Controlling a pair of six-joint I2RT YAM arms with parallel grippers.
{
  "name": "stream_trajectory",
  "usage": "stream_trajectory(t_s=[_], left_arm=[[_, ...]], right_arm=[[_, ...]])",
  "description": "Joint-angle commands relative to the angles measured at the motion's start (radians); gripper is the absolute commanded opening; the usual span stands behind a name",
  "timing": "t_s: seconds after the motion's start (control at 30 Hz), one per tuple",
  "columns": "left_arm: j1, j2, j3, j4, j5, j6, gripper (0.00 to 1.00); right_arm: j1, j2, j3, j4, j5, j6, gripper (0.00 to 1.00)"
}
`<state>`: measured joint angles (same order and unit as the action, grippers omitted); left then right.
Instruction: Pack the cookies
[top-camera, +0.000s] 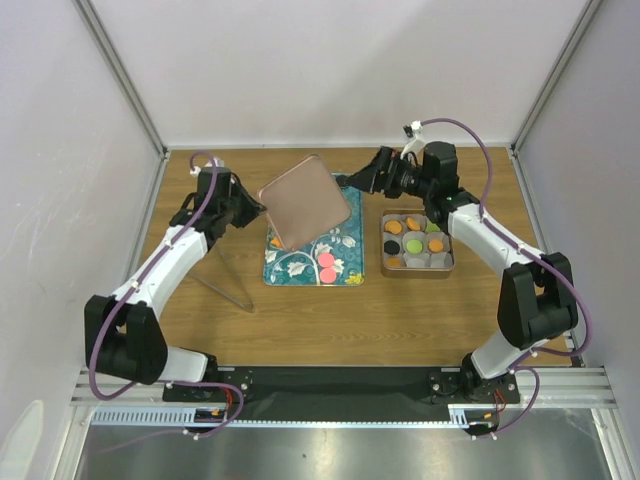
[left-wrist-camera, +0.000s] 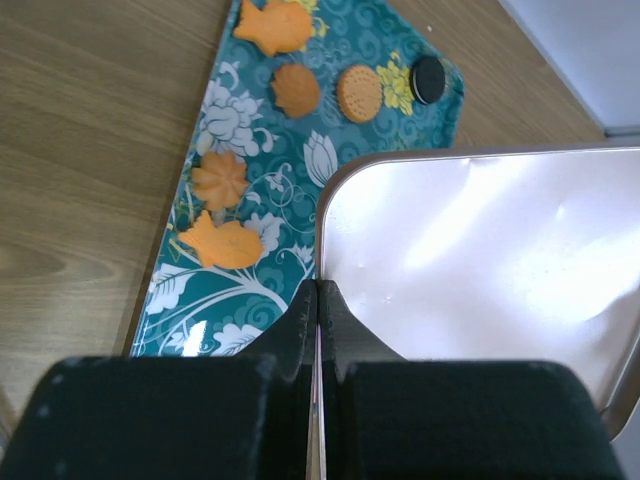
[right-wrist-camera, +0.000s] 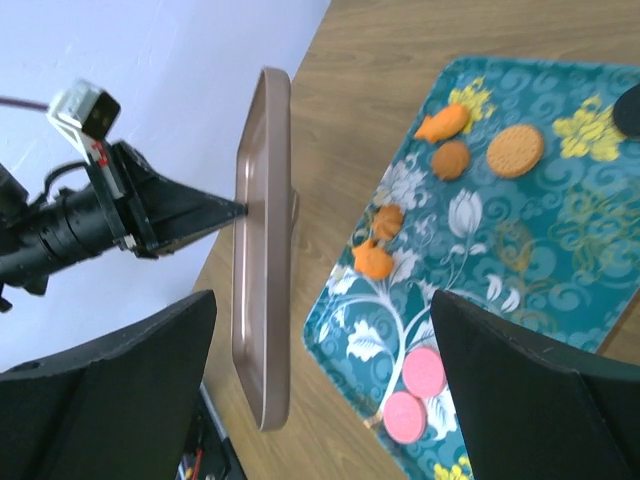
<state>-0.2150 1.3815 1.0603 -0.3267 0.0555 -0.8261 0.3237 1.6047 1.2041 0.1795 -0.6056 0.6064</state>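
Orange cookies (left-wrist-camera: 296, 90), a black one (left-wrist-camera: 428, 78) and two pink ones (right-wrist-camera: 424, 372) lie on the teal floral tray (top-camera: 345, 272). More cookies, orange, green and black, sit in paper cups inside the metal box (top-camera: 416, 267) to its right. My left gripper (left-wrist-camera: 318, 290) is shut on the edge of a rose-coloured lid (top-camera: 303, 200), which it holds tilted above the tray. At the lid's far side my right gripper (right-wrist-camera: 325, 390) is open. The lid's rim (right-wrist-camera: 262, 250) stands on edge ahead of its fingertips, nearer the left one, which it does not touch.
A thin wire triangle (top-camera: 225, 285) lies on the wooden table left of the tray. White walls close in the back and both sides. The arm bases stand at the near edge.
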Motion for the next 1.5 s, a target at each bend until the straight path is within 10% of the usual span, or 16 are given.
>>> stream_trajectory(t_s=[0.0, 0.53, 0.97, 1.2, 1.47], left_arm=[[-0.033, -0.053, 0.018, 0.011, 0.026, 0.085, 0.00], [-0.145, -0.004, 0.047, 0.026, 0.099, 0.222, 0.00], [-0.211, -0.038, 0.015, 0.115, 0.145, 0.228, 0.01], [-0.218, -0.100, 0.023, 0.109, 0.083, 0.272, 0.43], [-0.395, -0.235, 0.043, 0.136, -0.173, 0.493, 0.74]], right_arm=[[0.014, -0.017, 0.038, -0.106, -0.111, -0.077, 0.96], [0.120, -0.098, -0.020, -0.314, -0.069, -0.163, 0.79], [0.117, -0.129, -0.015, -0.380, -0.039, -0.148, 0.33], [0.095, -0.138, 0.005, -0.411, -0.019, -0.114, 0.03], [0.045, -0.083, 0.113, -0.495, -0.014, -0.065, 0.00]])
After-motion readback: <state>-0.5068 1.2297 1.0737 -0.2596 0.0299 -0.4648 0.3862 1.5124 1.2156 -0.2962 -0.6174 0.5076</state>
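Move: The left hand already holds the brown lid by its left corner, with the lid's middle about 9 cm to the right and roughly level; the cookie box lies some 37 cm right, 5 cm back and 15 cm below. From the open right hand, the lid's middle is about 10 cm left, 4 cm back and 5 cm below; the box is 12 cm right and 8 cm back, the black cookie on the mat 6 cm left and 6 cm ahead, both well below. Rightward and slightly back, the left hand carries the lid about 9 cm towards the box, turning it some 25 degrees clockwise. Meanwhile the right hand draws back about 9 cm and sinks 4, closing to pinch the lid's far right part; the left fingers then open, let go and rise about 7 cm. The right keeps its pinch, easing a few centimetres to its right. ##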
